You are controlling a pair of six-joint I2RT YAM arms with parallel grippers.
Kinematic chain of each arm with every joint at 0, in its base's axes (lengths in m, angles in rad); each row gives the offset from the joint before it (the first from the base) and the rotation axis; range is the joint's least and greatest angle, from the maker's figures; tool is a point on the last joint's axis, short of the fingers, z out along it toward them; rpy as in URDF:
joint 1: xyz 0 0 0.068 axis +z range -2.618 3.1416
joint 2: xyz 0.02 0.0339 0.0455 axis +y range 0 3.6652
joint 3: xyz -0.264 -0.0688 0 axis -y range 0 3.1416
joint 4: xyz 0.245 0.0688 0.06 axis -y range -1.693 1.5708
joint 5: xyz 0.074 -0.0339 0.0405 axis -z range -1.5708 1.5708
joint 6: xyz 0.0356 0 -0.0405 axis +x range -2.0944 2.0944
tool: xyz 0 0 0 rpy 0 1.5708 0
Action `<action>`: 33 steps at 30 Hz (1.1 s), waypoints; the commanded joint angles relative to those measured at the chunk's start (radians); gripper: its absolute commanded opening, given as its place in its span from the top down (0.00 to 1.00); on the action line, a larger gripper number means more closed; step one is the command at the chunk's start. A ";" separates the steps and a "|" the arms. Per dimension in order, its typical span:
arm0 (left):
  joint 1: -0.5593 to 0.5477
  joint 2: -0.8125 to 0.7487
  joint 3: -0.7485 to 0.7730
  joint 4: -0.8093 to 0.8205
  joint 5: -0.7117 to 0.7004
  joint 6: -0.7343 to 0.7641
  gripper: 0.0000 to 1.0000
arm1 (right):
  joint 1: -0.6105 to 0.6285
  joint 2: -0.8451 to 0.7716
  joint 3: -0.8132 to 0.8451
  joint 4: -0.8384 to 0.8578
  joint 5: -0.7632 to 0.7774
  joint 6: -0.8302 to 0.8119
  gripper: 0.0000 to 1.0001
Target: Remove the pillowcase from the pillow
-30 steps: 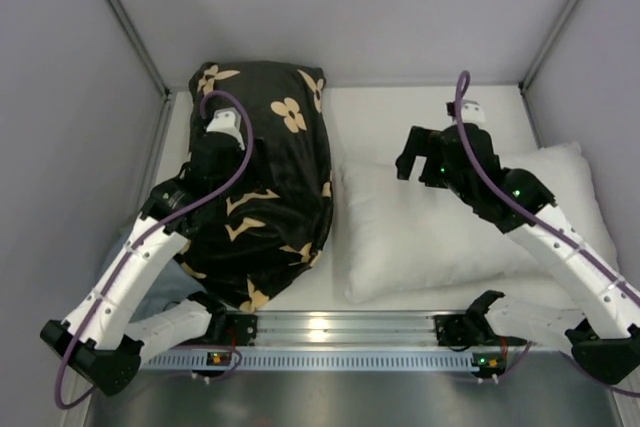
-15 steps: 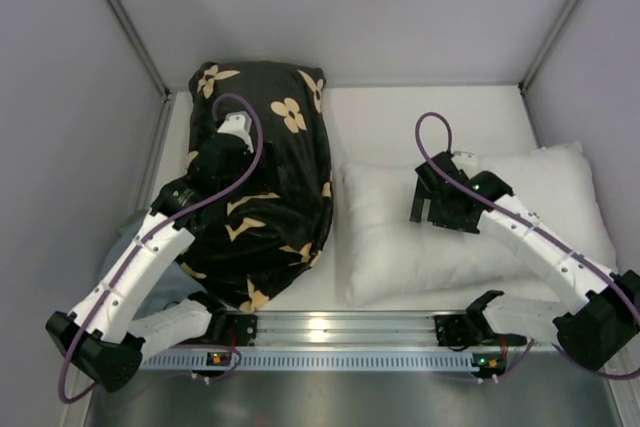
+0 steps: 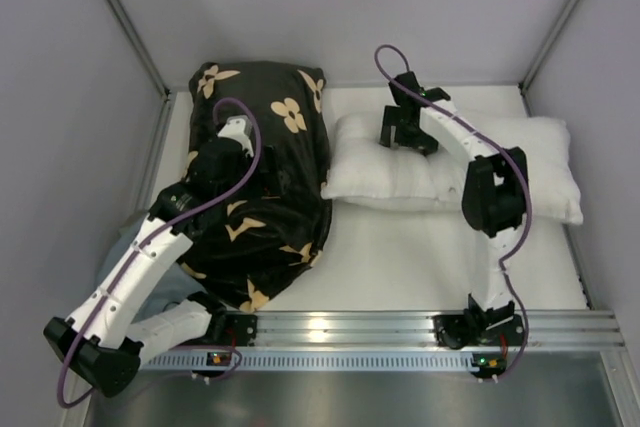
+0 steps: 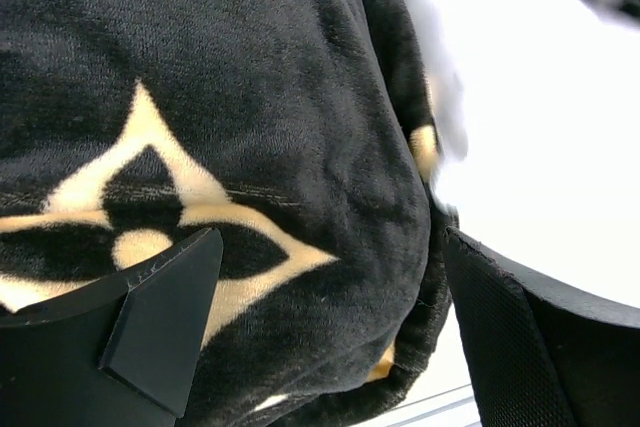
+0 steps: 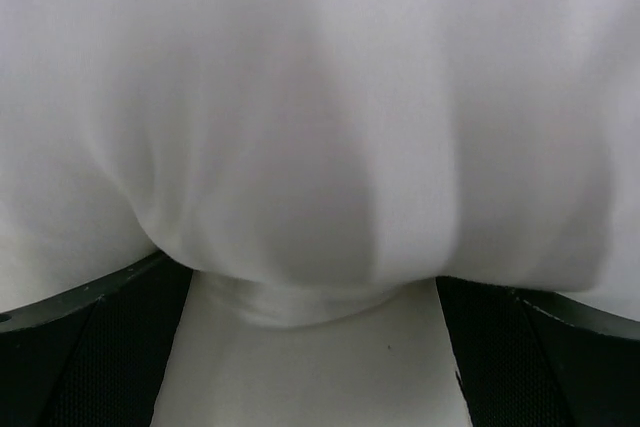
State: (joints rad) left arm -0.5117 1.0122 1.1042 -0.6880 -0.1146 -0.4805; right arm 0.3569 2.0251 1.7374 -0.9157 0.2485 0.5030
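The black pillowcase (image 3: 275, 147) with tan flowers lies as a plump bundle at the table's left. The pillow inside it is hidden. My left gripper (image 3: 250, 187) is open and hovers high over the bundle's middle. In the left wrist view its fingers hover above the pillowcase (image 4: 250, 97), with the gripper (image 4: 330, 247) wide apart. My right gripper (image 3: 402, 134) is open at the back centre, against the far edge of a plain white pillow (image 3: 520, 162). In the right wrist view that pillow (image 5: 320, 97) bulges between the spread fingers of the gripper (image 5: 315, 287).
A blue-grey cloth (image 3: 160, 297) shows under the left arm at the near left. A metal rail (image 3: 340, 327) runs along the near edge. Grey walls close in on the left, back and right.
My right arm has swung from the near right to the back centre, and the white pillow has slid back with it. My left gripper has shifted slightly nearer over the pillowcase.
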 commanded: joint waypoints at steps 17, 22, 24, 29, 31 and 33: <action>0.001 0.038 0.022 -0.031 -0.046 -0.004 0.05 | -0.016 -0.133 0.179 0.273 -0.004 -0.197 0.01; 0.001 0.019 0.023 -0.042 -0.037 -0.001 0.04 | 0.190 -0.471 -0.229 0.354 -0.103 -0.127 0.01; -0.001 0.006 0.034 -0.042 -0.033 -0.004 0.03 | 0.339 -0.540 -0.324 0.353 -0.106 -0.118 0.00; 0.001 -0.020 0.077 -0.050 -0.016 0.008 0.03 | 0.575 -0.618 -0.554 0.455 -0.262 0.023 0.01; 0.001 -0.023 0.086 -0.064 -0.022 0.010 0.03 | 0.663 -0.654 -0.679 0.599 -0.307 0.045 0.01; 0.001 -0.024 0.094 -0.067 -0.031 0.010 0.03 | 0.692 -0.666 -0.764 0.684 -0.328 0.077 0.01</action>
State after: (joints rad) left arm -0.5117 1.0061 1.1545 -0.7345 -0.1360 -0.4801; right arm 1.0157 1.4071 1.0546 -0.4244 -0.0029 0.4931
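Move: The right gripper is open and already in the near-left part of the white pillow, whose middle is about 11 cm to its right, 2 cm back and some 3 cm lower. The pillowcase's near right corner lies roughly 24 cm back and 22 cm left of this gripper, about 6 cm below. The dark pillow's middle is 9 cm back, 34 cm left and 3 cm lower. From the left gripper, that corner is about 6 cm back, 9 cm right and 21 cm below. Keep the right gripper open and go on pushing the white pillow forward for about 17 cm, rising as it goes. Then lift clear, swing back some 40 cm and left about 20 cm towards the pillowcase's near right corner, turning roughly 45 degrees counter-clockwise and sinking at the end. Let the open left gripper hover over the dark pillow. ##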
